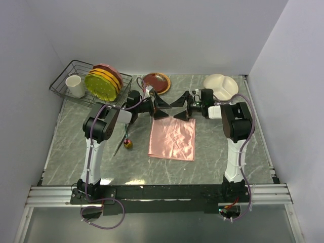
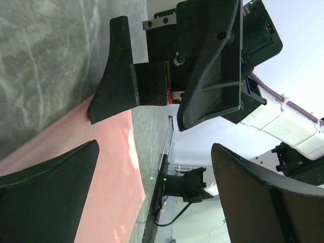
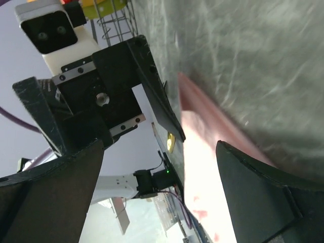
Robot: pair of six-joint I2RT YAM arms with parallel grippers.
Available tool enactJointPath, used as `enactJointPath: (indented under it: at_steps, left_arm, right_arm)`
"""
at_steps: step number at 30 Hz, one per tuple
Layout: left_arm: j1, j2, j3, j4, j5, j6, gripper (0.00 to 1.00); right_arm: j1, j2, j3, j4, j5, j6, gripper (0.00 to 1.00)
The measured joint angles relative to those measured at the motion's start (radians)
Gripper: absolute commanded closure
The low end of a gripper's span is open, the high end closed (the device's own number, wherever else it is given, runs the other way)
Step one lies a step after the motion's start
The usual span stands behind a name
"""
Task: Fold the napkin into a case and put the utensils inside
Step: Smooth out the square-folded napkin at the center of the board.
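The napkin [image 1: 172, 139] lies flat on the marble table as a salmon-pink, creased rectangle. Both grippers hover over its far edge, facing each other with fingertips nearly meeting. My left gripper [image 1: 161, 108] is open and empty, and so is my right gripper [image 1: 180, 109]. In the left wrist view the left gripper [image 2: 157, 192] looks past the napkin [image 2: 111, 167] at the right gripper's fingers [image 2: 116, 86]. In the right wrist view the right gripper [image 3: 159, 192] stands wide apart over the napkin [image 3: 212, 152]. The utensils [image 1: 126, 143], gold heads on dark handles, lie left of the napkin; one gold head [image 3: 170, 142] also shows in the right wrist view.
A wire dish rack [image 1: 63, 83] at the back left holds a white cup [image 1: 76, 86] and stacked coloured plates [image 1: 104, 83]. A brown plate [image 1: 156, 82] and a white divided plate [image 1: 220, 86] sit along the back. Walls close in on three sides.
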Motion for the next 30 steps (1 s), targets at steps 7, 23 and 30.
enactJointPath:
  at_steps: [7,23,30]
  left_arm:
    - [0.010,0.063,0.043,-0.019,-0.006,0.010,0.01]
    - [0.032,0.073,0.044,-0.058,-0.004,0.039,0.01]
    - [0.032,0.066,0.031,-0.048,-0.010,0.051,0.01]
  right_arm:
    - [-0.006,0.048,0.060,-0.030,0.000,-0.054,0.00]
    - [-0.087,0.019,0.129,-0.307,-0.023,-0.360,0.00]
    - [-0.065,-0.178,0.061,-0.276,-0.029,-0.328,0.00]
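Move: The square-folded napkin's middle lies about 9 cm back and 5 cm right of the left hand, some 7 cm below it; from the right hand it is roughly 9 cm back, 5 cm left and 5 cm down. Its far edge runs nearly beneath both hands. The brown plate sits about 17 cm ahead and 3 cm left of the left hand, the utensils 6 cm back and 17 cm left; the white plate is 15 cm ahead and 18 cm right of the right hand. With its gripper wide open and pointing right, the left hand sinks about 3 cm, edging slightly forward and left, until its lower finger lies on the far-left part of the napkin, then holds there. The right hand, also open, dips a couple of centimetres and sweeps low to the right along the napkin's far edge for about 4 cm, then rises some 8 cm off it with a small tilt of the wrist, drifting a little back as it climbs away from the left hand. ##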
